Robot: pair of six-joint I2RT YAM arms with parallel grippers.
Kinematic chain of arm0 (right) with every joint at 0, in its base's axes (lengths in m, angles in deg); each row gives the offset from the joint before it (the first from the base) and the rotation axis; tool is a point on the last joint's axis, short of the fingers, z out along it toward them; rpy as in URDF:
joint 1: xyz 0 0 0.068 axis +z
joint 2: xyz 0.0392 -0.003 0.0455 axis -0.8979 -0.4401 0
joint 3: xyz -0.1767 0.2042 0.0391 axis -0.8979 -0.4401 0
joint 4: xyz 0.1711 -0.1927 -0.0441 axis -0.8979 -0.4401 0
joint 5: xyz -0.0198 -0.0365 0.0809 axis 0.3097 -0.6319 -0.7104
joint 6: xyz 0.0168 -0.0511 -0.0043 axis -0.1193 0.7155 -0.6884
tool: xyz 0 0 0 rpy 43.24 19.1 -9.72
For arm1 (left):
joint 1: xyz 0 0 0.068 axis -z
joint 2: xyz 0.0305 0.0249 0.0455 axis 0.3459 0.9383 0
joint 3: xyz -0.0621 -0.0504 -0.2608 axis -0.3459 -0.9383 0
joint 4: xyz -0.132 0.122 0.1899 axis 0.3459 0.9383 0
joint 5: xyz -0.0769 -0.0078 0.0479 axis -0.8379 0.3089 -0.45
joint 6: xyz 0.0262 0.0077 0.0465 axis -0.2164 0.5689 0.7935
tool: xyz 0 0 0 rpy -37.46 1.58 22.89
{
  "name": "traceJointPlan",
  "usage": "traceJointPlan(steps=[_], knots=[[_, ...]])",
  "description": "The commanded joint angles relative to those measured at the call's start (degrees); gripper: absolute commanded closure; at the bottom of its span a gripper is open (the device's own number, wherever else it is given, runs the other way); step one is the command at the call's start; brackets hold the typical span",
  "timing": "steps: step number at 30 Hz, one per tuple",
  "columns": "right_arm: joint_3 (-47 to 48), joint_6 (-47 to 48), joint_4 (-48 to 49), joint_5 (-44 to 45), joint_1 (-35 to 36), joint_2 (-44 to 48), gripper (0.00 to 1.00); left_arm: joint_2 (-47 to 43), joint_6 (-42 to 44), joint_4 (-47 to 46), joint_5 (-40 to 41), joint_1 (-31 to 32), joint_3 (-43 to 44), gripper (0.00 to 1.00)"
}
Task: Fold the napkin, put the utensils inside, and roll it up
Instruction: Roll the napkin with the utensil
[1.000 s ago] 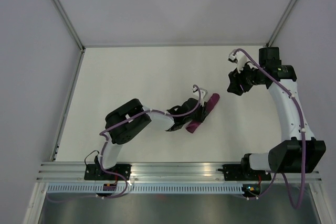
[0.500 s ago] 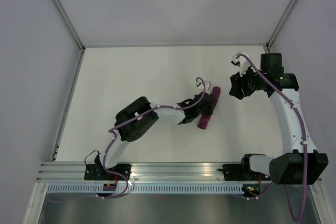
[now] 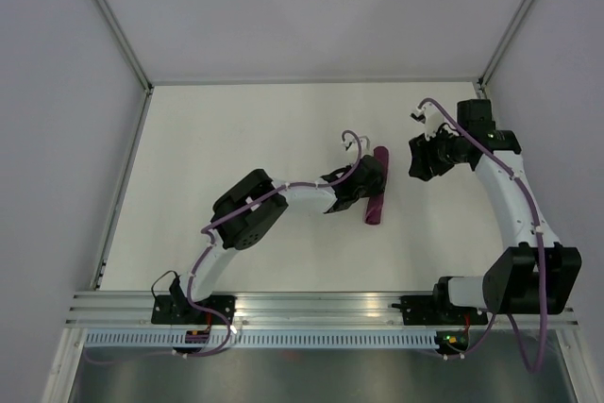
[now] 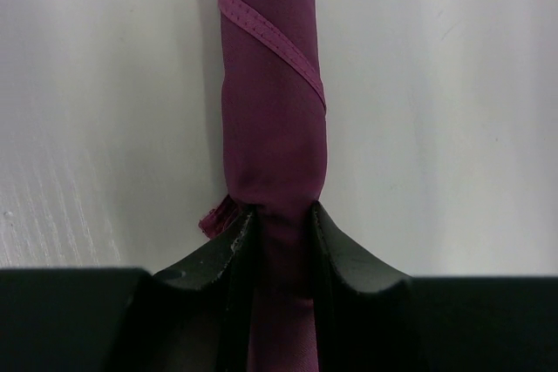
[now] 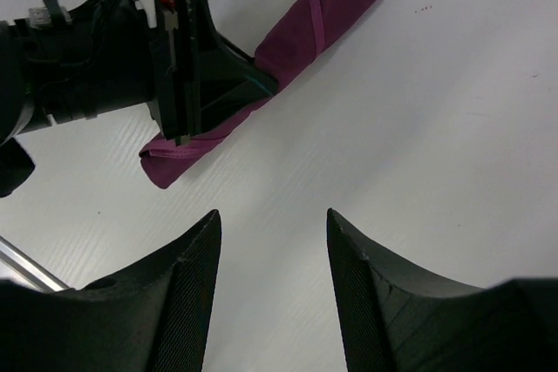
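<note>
The napkin (image 3: 375,212) is a tight magenta roll lying almost straight toward the back of the white table. My left gripper (image 3: 366,186) is shut on its middle from the left. In the left wrist view the napkin (image 4: 272,111) runs up from between the two black fingers of the left gripper (image 4: 279,215), a hemmed edge wrapped slantwise round it. The right gripper (image 3: 418,159) hovers to the right of the roll, apart from it. In the right wrist view this gripper (image 5: 273,215) is open and holds nothing, with the napkin (image 5: 318,19) and the left gripper (image 5: 218,84) beyond it. The utensils are out of view.
The white table (image 3: 236,129) is walled at the left, back and right. An aluminium rail (image 3: 321,307) with both arm bases runs along the near edge.
The left arm has stretched out, carrying the roll toward the back and turning it from a slant to nearly upright in the top view. The right gripper has shifted only slightly, staying open.
</note>
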Motion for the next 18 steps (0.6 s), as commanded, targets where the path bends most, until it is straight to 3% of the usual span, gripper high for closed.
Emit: traceJointPlan(steps=[1,10,18], knots=[[0.2,-2.8,3.3,2.7,-0.1,-3.6,0.43,7.4,-4.8,22.3,2.9,-1.3,-4.2,0.90],[4.5,-7.7,8.6,1.3,-0.1,-20.5,0.47,7.6,-5.8,23.8,1.3,-1.8,-3.2,0.87],[9.6,-12.6,10.6,-9.1,-0.1,-33.4,0.46,7.7,-6.5,24.4,-0.6,-2.2,-3.4,0.82]])
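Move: Beyond and left of the right hand lies the rolled napkin: its middle is about 4 cm ahead, 8 cm to the left and 16 cm below. The roll's far end is some 14 cm ahead and 7 cm left of that hand, while the left gripper's fingertips sit at the roll's middle, about 4 cm ahead and 8 cm left. The left hand already has the roll's middle between its fingers, so the roll lies right at that hand. Dropping about 12 cm and reaching some 6 cm forward, the right hand comes down towards the table beside the rolled napkin's right side, its fingers tipping about 20 degrees more steeply downward and staying half open, without reaching the roll. The left hand stays put, keeping its grip on the middle of the roll. ##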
